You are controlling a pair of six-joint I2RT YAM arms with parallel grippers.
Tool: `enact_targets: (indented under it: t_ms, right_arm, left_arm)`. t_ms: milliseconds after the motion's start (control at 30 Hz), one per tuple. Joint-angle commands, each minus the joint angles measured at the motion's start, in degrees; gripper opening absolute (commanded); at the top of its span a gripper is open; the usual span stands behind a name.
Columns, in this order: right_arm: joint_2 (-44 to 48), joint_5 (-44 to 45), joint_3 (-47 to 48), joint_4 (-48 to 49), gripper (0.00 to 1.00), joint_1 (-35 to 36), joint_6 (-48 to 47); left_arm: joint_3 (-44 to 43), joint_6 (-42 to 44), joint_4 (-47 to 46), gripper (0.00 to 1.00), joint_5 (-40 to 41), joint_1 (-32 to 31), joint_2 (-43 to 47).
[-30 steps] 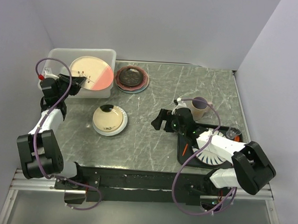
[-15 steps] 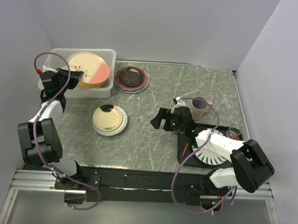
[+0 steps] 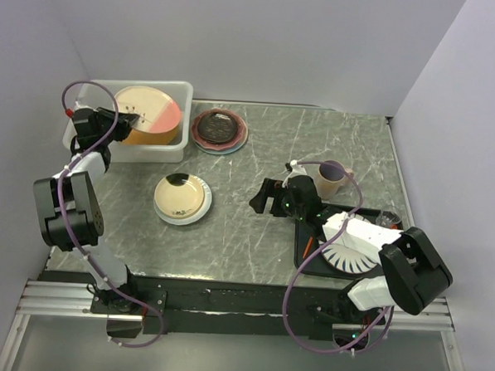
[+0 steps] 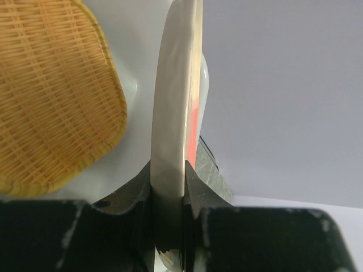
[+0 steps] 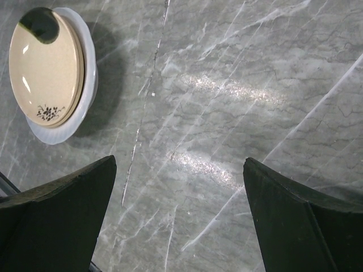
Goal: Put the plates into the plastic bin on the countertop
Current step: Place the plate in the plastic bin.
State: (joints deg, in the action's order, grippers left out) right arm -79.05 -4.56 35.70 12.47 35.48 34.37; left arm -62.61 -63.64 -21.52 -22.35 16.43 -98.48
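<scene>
My left gripper is shut on the rim of a round cream and pink plate, which is tilted over the plastic bin at the back left of the countertop. The left wrist view shows this plate edge-on between the fingers, with an orange woven plate lying in the bin below it. A dark brown pink-rimmed plate sits right of the bin. A tan-gold plate rests on a white plate. My right gripper hangs open over bare countertop.
A black tray at the front right carries a white plate with dark radial stripes. A tan cup stands by the tray and a small glass in it. Grey walls close in at the left, back and right.
My left gripper has drawn back with the plate, keeping it over the bin. The right arm has barely shifted.
</scene>
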Motion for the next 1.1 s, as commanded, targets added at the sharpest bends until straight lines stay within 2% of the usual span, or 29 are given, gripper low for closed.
enact_targets:
  t_ms: [0, 1067]
  right_arm:
    - [-0.49, 0.52, 3.06, 0.89, 1.00, 0.46, -1.15]
    - [-2.43, -0.37, 4.02, 0.27, 1.00, 0.55, -1.94]
  left_arm:
    - [-6.03, 0.00, -8.63, 0.01, -1.38, 0.10, 0.48]
    - [-11.04, 5.01, -0.37, 0.01, -0.07, 0.19, -7.52]
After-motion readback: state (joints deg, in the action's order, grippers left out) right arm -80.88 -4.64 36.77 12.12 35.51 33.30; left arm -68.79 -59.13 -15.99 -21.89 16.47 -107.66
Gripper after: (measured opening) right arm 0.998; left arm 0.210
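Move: The left hand already pinches the edge of the cream-and-coral plate; the woven tray inside the plastic bin lies about 7 cm ahead, nearly in line and some 14 cm below. The cream plate stack is roughly 12 cm back and 10 cm right, the dark plate stack about 9 cm ahead and 21 cm right, both some 15 cm lower. From the idle right hand the tray is about 23 cm ahead, 33 cm left, slightly lower. The left hand lowers the pinched plate some 5 cm towards the tray, easing forward 2 cm and tipping down. ##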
